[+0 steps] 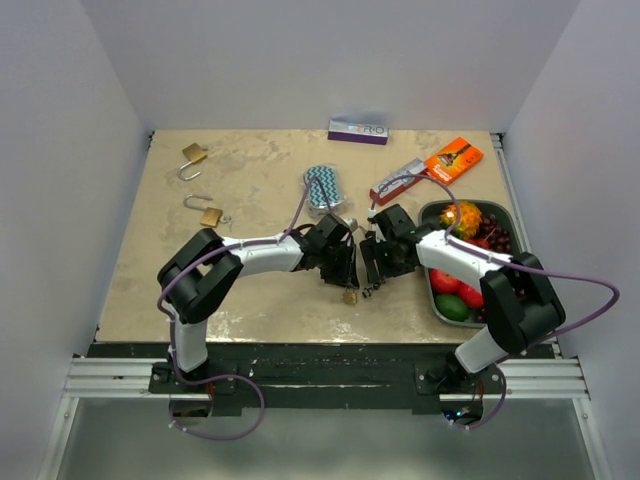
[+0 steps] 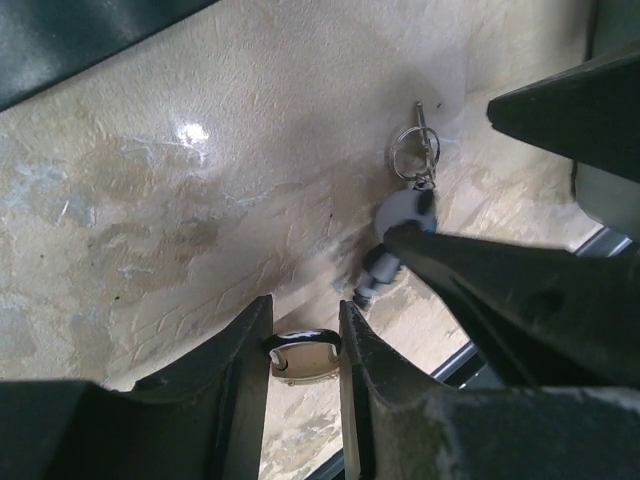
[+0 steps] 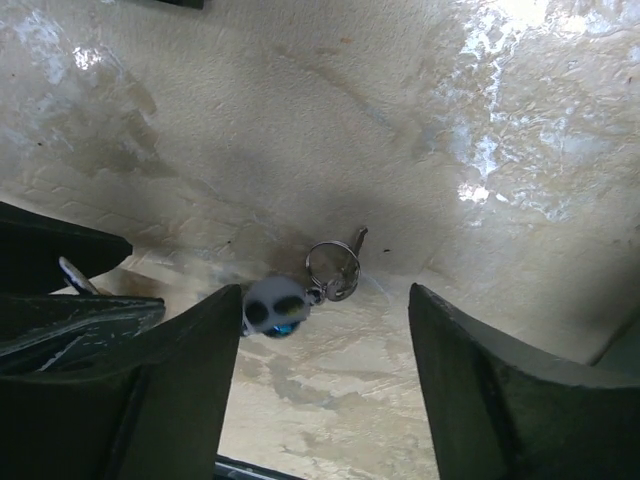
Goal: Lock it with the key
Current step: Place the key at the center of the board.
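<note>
A small brass padlock (image 2: 303,362) with a dark shackle is pinched between the fingers of my left gripper (image 2: 305,318), which is shut on it; in the top view the padlock (image 1: 350,295) hangs below that gripper (image 1: 343,268). The key (image 3: 274,306) has a grey charm and a steel ring (image 3: 333,268) and looks blurred. It sits loose beside the left finger of my right gripper (image 3: 325,292), whose jaws stand wide open around it. The left wrist view shows the key (image 2: 405,214) just right of the padlock, apart from it. I can see its blade edge-on.
Two more brass padlocks (image 1: 193,157) (image 1: 207,212) lie at the far left. A blue chevron pouch (image 1: 323,187), a purple box (image 1: 358,131) and an orange packet (image 1: 453,159) lie behind the grippers. A metal tray (image 1: 502,218) of fruit stands at the right.
</note>
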Controlling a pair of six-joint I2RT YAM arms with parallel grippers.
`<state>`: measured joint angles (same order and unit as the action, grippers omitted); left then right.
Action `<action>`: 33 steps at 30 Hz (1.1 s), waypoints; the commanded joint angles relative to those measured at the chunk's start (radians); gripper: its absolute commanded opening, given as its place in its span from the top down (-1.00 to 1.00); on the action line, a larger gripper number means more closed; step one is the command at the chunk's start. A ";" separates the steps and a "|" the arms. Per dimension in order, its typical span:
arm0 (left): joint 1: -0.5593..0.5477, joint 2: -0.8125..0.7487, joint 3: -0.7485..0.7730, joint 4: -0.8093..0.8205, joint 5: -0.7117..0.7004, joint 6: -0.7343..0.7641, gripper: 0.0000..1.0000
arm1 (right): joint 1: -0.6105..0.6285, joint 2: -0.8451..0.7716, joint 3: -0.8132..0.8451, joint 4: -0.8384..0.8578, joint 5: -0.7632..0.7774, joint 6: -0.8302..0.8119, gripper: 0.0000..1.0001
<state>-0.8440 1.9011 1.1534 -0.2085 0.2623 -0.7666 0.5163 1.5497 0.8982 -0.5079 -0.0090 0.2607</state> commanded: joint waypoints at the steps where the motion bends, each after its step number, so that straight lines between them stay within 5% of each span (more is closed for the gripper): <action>1: -0.001 0.036 0.048 -0.040 -0.093 0.020 0.58 | -0.002 -0.053 0.028 0.006 0.017 -0.001 -0.52; 13: 0.000 0.033 0.072 -0.083 -0.130 0.033 -0.11 | -0.002 -0.117 0.038 0.002 -0.019 -0.008 -0.65; 18: 0.000 -0.014 0.086 -0.071 -0.106 0.058 -0.18 | -0.004 -0.155 0.050 0.009 -0.052 -0.015 -0.71; 24: 0.034 -0.256 -0.004 -0.062 -0.069 0.108 -0.29 | -0.002 -0.264 0.096 0.048 -0.086 -0.069 -0.81; 29: 0.221 -0.425 -0.072 -0.088 0.072 0.268 -0.48 | -0.002 -0.318 0.154 0.062 -0.101 -0.153 -0.98; 33: 0.434 -0.569 -0.069 -0.154 0.168 0.556 -0.88 | -0.002 -0.342 0.176 0.100 -0.120 -0.210 -0.98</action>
<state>-0.5728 1.4429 1.0950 -0.3088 0.3218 -0.4995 0.5159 1.2373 1.0245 -0.4690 -0.0948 0.1410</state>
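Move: The brass padlock is still in the left fingers by its shackle, just above the table, its middle about 1 cm behind and 1 cm below the hand point. The key on its ring and chain lies about 4 cm to that hand's right, level with it and about 1 cm lower. The black padlock is about 10 cm ahead and 1 cm left. From the right hand, the key is 1 cm left and 1 cm below, already between open fingers. The brass padlock is 2 cm back and 4 cm left, the loose keys some 10 cm straight ahead. The brass padlock is let go beside the key: the left hand sinks half a centimetre, opens its fingers while easing 1.5 cm forward, then climbs away about 15 cm, swinging left and forward with the fingertips tipping outward. The right hand, already clear of its grip on the key, spreads fully and rises some 15 cm, its fingertips swinging forward almost 30 degrees. ##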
